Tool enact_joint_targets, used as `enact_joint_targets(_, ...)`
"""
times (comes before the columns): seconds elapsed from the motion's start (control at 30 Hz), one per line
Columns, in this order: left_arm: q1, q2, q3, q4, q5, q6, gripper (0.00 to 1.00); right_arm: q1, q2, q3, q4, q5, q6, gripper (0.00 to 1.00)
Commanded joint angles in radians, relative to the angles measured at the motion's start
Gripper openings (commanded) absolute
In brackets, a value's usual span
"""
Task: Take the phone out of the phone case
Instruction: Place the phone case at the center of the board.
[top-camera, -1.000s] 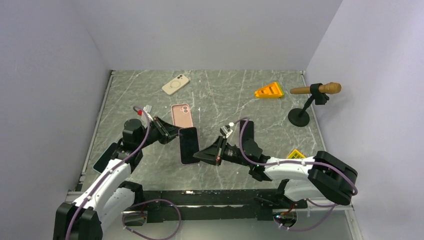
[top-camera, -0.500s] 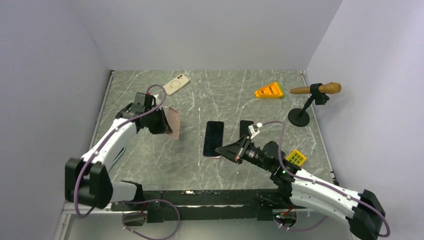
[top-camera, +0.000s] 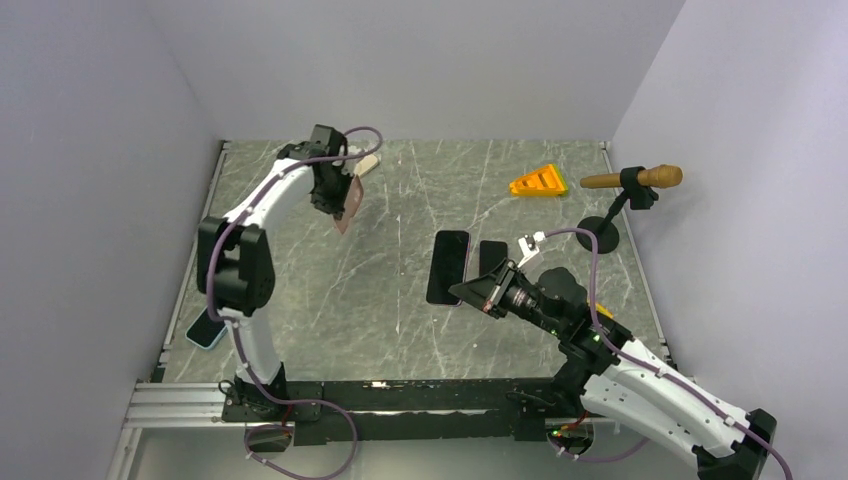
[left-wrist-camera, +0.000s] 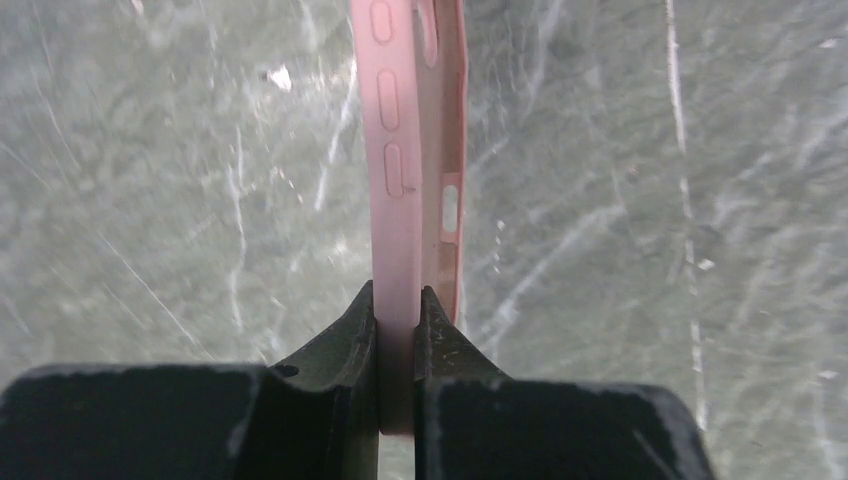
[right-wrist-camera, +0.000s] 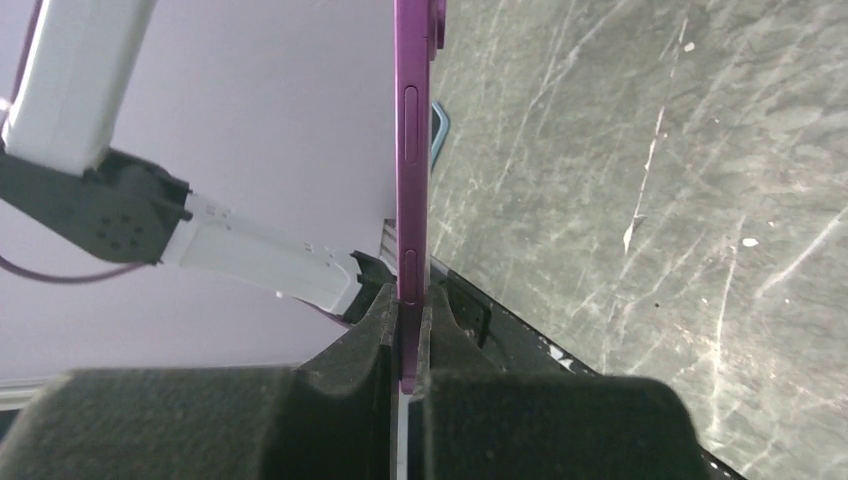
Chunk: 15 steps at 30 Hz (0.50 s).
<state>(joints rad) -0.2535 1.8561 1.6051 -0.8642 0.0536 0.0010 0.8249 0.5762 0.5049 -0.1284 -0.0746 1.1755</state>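
Note:
The empty pink phone case (top-camera: 345, 208) hangs above the far left of the table, with my left gripper (top-camera: 333, 196) shut on one of its side walls. The left wrist view shows the case (left-wrist-camera: 402, 150) edge-on, pinched between the black fingers of the gripper (left-wrist-camera: 397, 300). The phone (top-camera: 449, 267), dark-screened with a purple rim, is out of the case. My right gripper (top-camera: 482, 292) holds it by its lower end above the table's middle right. In the right wrist view the gripper (right-wrist-camera: 408, 298) clamps the phone's purple edge (right-wrist-camera: 411, 150).
A second dark phone (top-camera: 492, 257) lies flat just right of the held one. A beige phone (top-camera: 368, 164) lies at the back behind the left gripper, and a blue phone (top-camera: 205, 329) at the near left edge. An orange wedge (top-camera: 538, 181) and a microphone stand (top-camera: 600, 232) are at the back right.
My left arm has swung the pink case up and away to the far left. The right arm has carried the phone to the right, so phone and case are now far apart.

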Motion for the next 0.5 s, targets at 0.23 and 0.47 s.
enact_joint_targets(0.23, -0.047, 0.192, 0.299, 0.001, -0.028, 0.243, 0.0, -0.011, 0.033, 0.171, -0.16, 0.015, -0.1, 0.0)
enact_joint_targets(0.47, -0.049, 0.357, 0.459, -0.094, -0.014, 0.313, 0.0, -0.012, 0.002, 0.185, -0.185, 0.062, -0.103, 0.0)
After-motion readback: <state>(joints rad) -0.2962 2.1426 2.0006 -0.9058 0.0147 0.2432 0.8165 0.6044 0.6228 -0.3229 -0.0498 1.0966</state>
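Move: Ahead of the left hand, which already pinches the pink phone case by its edge, the open far-middle of the board lies about 12 cm farther out and 14 cm right, some 12 cm lower. The beige case lies about 19 cm ahead and 4 cm right of this hand, and a black phone some 8 cm back and 40 cm right, both also on the board. From the right hand that open spot lies roughly 36 cm ahead and 14 cm left, well below. Carrying the pink case outward, the left hand travels about 8 cm forward and 2 to 3 cm right, towards the beige case and the open board beside it. It dips a little and comes back to its height, turning some 15 degrees clockwise with the fingers still shut on the case's edge. The right hand stays nearly in place, keeping its grip on the purple-edged phone and rolling it slightly. ##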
